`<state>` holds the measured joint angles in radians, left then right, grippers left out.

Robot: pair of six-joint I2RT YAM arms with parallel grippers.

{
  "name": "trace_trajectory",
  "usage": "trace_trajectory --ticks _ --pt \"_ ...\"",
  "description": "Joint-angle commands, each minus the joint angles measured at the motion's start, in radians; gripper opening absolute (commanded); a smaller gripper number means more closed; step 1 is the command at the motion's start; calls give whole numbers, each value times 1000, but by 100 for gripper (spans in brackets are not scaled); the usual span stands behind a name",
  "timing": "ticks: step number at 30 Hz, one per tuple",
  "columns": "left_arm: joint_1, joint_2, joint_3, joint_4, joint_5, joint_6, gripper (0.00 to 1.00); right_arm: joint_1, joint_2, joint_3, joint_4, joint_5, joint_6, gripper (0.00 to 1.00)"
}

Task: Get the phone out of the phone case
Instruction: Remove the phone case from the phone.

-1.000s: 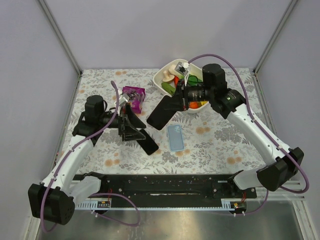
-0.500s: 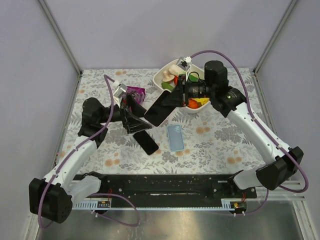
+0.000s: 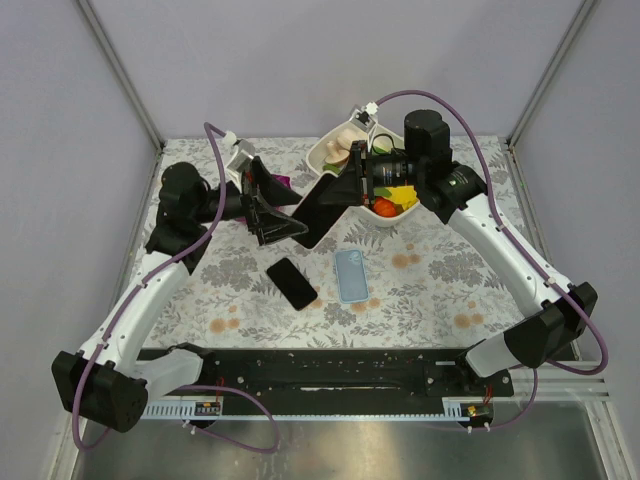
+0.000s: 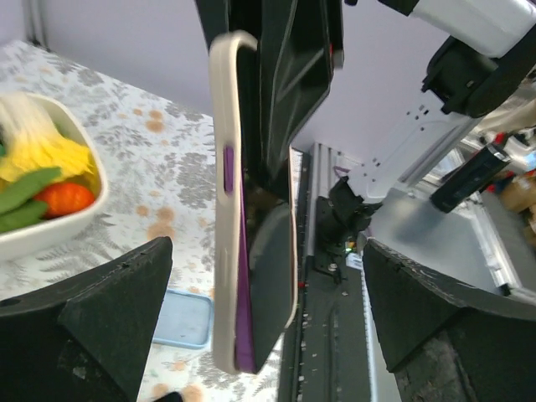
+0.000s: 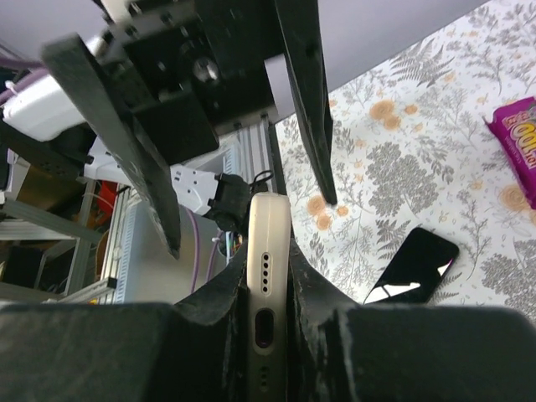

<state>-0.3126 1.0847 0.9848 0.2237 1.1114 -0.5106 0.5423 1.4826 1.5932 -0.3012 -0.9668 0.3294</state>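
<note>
My right gripper point(image 3: 352, 195) holds a phone case point(image 3: 322, 208) in the air over the back of the table, between the arms. It is cream, and the jaws pinch its port end point(image 5: 268, 276). The phone point(image 4: 272, 268) sits inside it, with a dark screen and a purple edge along the case rim. My left gripper point(image 3: 292, 215) is wide open, one finger on each side of the phone case's free end point(image 4: 224, 167) and clear of it. In the right wrist view the left fingers point(image 5: 306, 100) flank the case tip.
A bare black phone point(image 3: 292, 283) lies on the floral cloth, with an empty light-blue case point(image 3: 350, 275) to its right. A white bowl point(image 3: 325, 160) of toy food stands at the back. A purple snack packet point(image 3: 283, 180) lies behind the left gripper.
My left arm has lifted away from the black phone and moved back and right to straddle the held case, jaws wider. The right gripper carried the case slightly up and back.
</note>
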Motion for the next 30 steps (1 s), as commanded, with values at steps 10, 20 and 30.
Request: trace_trajectory --ticks 10,20,30 --pt "-69 222 439 -716 8 560 89 18 15 63 -292 -81 -325 0" --pt "-134 268 473 -687 -8 512 76 68 10 51 -430 -59 -523 0" --pt "-167 270 463 -682 -16 512 49 105 7 57 -493 -24 -602 0"
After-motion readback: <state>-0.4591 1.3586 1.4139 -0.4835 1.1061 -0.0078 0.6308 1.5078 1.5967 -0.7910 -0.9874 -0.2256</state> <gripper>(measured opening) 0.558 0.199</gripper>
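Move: The phone in its case is already held by the right hand; its middle lies about 7 cm to the right of the empty, wide-open left hand, at nearly its height, and some 6 cm to the left and 5 cm back of the right hand. From the left hand, the black phone on the table is about 3 cm back, 1 cm left and 35 cm below, while the blue case lies 16 cm right, 1 cm back and equally low. The cased phone is carried down about 8 cm and back 5 cm in the right hand's unchanged grip, its left end swinging back as the hand turns some 15 degrees counter-clockwise and tilts. The left hand first rises and reaches forward a little, then comes down and about 4 cm right to the case's far left corner, rolling its left side up while its fingers close to roughly half open around the edge. ##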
